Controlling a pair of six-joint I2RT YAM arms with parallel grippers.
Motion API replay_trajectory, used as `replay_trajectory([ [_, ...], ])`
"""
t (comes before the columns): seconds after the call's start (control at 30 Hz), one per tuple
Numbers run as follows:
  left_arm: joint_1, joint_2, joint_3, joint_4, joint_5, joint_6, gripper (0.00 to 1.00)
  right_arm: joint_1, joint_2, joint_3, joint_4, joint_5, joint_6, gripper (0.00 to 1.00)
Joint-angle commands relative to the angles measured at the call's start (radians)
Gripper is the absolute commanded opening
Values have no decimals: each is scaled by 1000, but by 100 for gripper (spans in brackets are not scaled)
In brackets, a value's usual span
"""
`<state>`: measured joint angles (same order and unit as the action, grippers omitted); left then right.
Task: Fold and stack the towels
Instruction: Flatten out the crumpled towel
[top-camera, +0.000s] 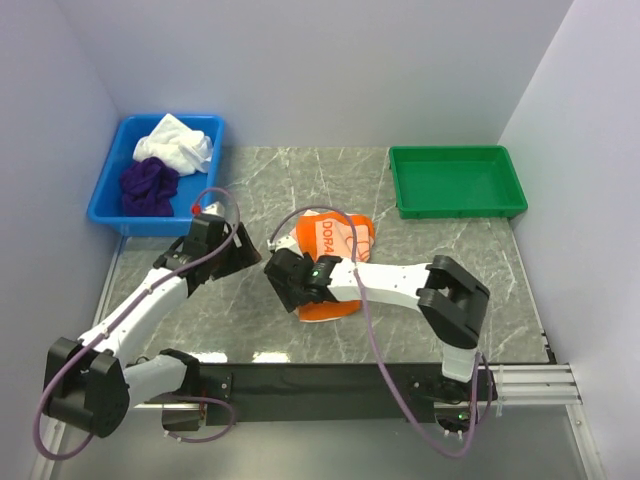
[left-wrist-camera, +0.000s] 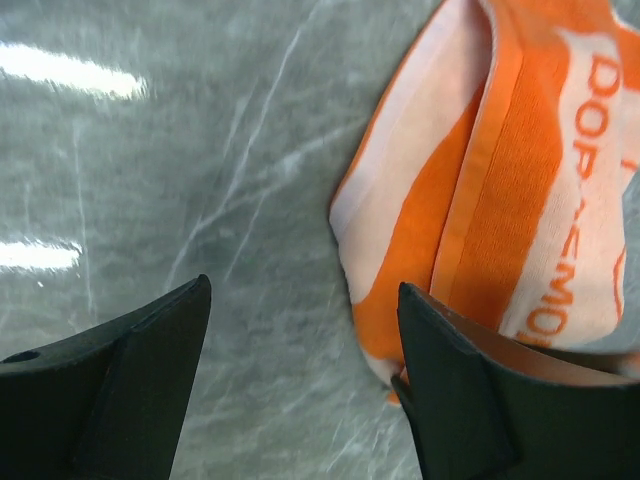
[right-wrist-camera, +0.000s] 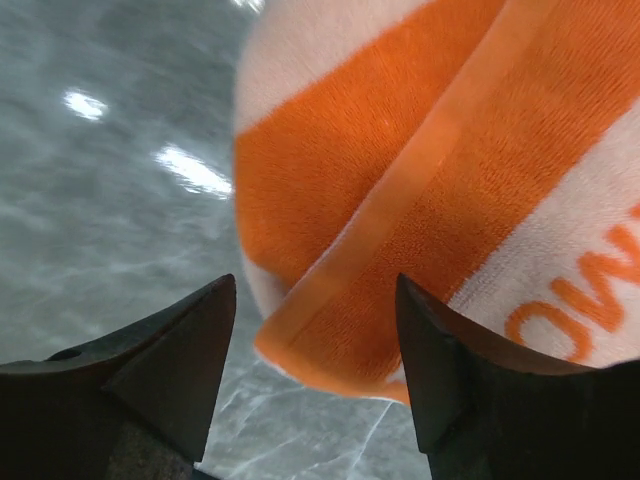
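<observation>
The orange towel (top-camera: 335, 240) with orange lettering on a white stripe lies bunched and partly folded on the marble table (top-camera: 451, 229), at its middle. My left gripper (top-camera: 245, 258) hovers at the towel's left side and is open; in its wrist view the gripper (left-wrist-camera: 305, 290) has bare marble between the fingers, and its right finger (left-wrist-camera: 460, 390) overlaps the edge of the orange towel (left-wrist-camera: 500, 200). My right gripper (top-camera: 290, 290) is low over the towel's near-left part. It (right-wrist-camera: 315, 290) stands open with a corner of the orange towel (right-wrist-camera: 400, 230) between its fingers. The white towel (top-camera: 175, 145) and the purple towel (top-camera: 148, 188) lie crumpled in the blue bin (top-camera: 205, 125).
The blue bin stands at the table's back left. A green tray (top-camera: 457, 205) with nothing in it sits at the back right. White walls close the table in on the left, back and right. The right arm's forearm (top-camera: 390, 282) lies across the towel's near side.
</observation>
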<state>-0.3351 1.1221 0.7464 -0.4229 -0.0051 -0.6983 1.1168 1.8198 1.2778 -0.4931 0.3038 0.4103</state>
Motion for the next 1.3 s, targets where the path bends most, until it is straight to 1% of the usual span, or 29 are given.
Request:
replay_trajectory([
  [0.0,2,-39,-57,100,69,-56,80,8,30,72,-56,69,71,67],
  [0.07,2,-32,-87,128,109,-76,79,8,64,81,-85,95,84,62],
  [0.1,1,-27,-96,166,123,-101,79,6,68,81,-88,100,88,61],
  [0.2,-18,7,-108,211,142,-135,78,3,61,68,-98,118,102,56],
  [0.3,-82,64,-79,233,108,-150,78,5,18,32,-85,129,104,50],
  [0.33,-100,80,-70,246,97,-153,78,3,10,16,-79,136,104,44],
  [0.43,-154,163,-39,274,62,-171,77,-5,-2,-8,-76,147,108,37],
  [0.6,-182,306,-10,322,36,-196,73,-8,-43,-47,-59,150,108,33],
  [0.7,-186,379,10,328,17,-195,66,-15,-74,-75,-41,144,105,29],
  [0.77,-189,428,21,332,11,-196,57,-28,-97,-92,-32,143,111,26],
  [0.8,-189,442,22,331,8,-196,52,-31,-105,-110,-27,141,113,22],
  [0.83,-189,455,24,332,8,-196,41,-38,-123,-121,-18,143,116,19],
  [0.9,-190,476,25,319,10,-196,26,-54,-143,-150,-10,138,119,15],
  [0.93,-189,478,27,311,8,-198,12,-63,-164,-161,-2,138,122,10],
  [0.97,-191,470,24,308,-25,-193,6,-72,-177,-175,4,135,125,7],
  [1.0,-188,464,25,300,-36,-193,1,-93,-189,-201,10,126,127,0],
  [1.07,-189,440,34,262,-62,-181,1,-126,-243,-228,24,124,133,0],
  [1.2,-168,371,45,171,-156,-175,1,-238,-371,-306,18,153,131,0],
  [1.27,-141,314,33,121,-174,-176,1,-326,-474,-325,8,181,121,0],
])
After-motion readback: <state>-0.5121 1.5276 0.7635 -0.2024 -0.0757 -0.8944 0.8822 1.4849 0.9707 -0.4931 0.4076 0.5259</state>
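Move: The towel's left corner, the left gripper's target, lies about 8 cm to its right, 3 cm ahead and 9 cm below; the towel's middle lies about 9 cm farther right. The blue bin stands some 18 cm left of that gripper and 21 cm ahead. From the right gripper, the loose folded edge to pinch is about 5 cm right, 1 cm ahead and 3 cm below, and the towel's middle about 9 cm right and 5 cm ahead. Bring the left gripper down about 9 cm and as far to the right, onto the towel's left corner, pinch it shut there, then draw it back left a couple of centimetres. Meanwhile dip the right gripper 2 cm, ease it right while slowly closing on the folded edge, then pull that edge right, some 13 cm in all, slightly forward and rising, turning about 20 degrees clockwise. ##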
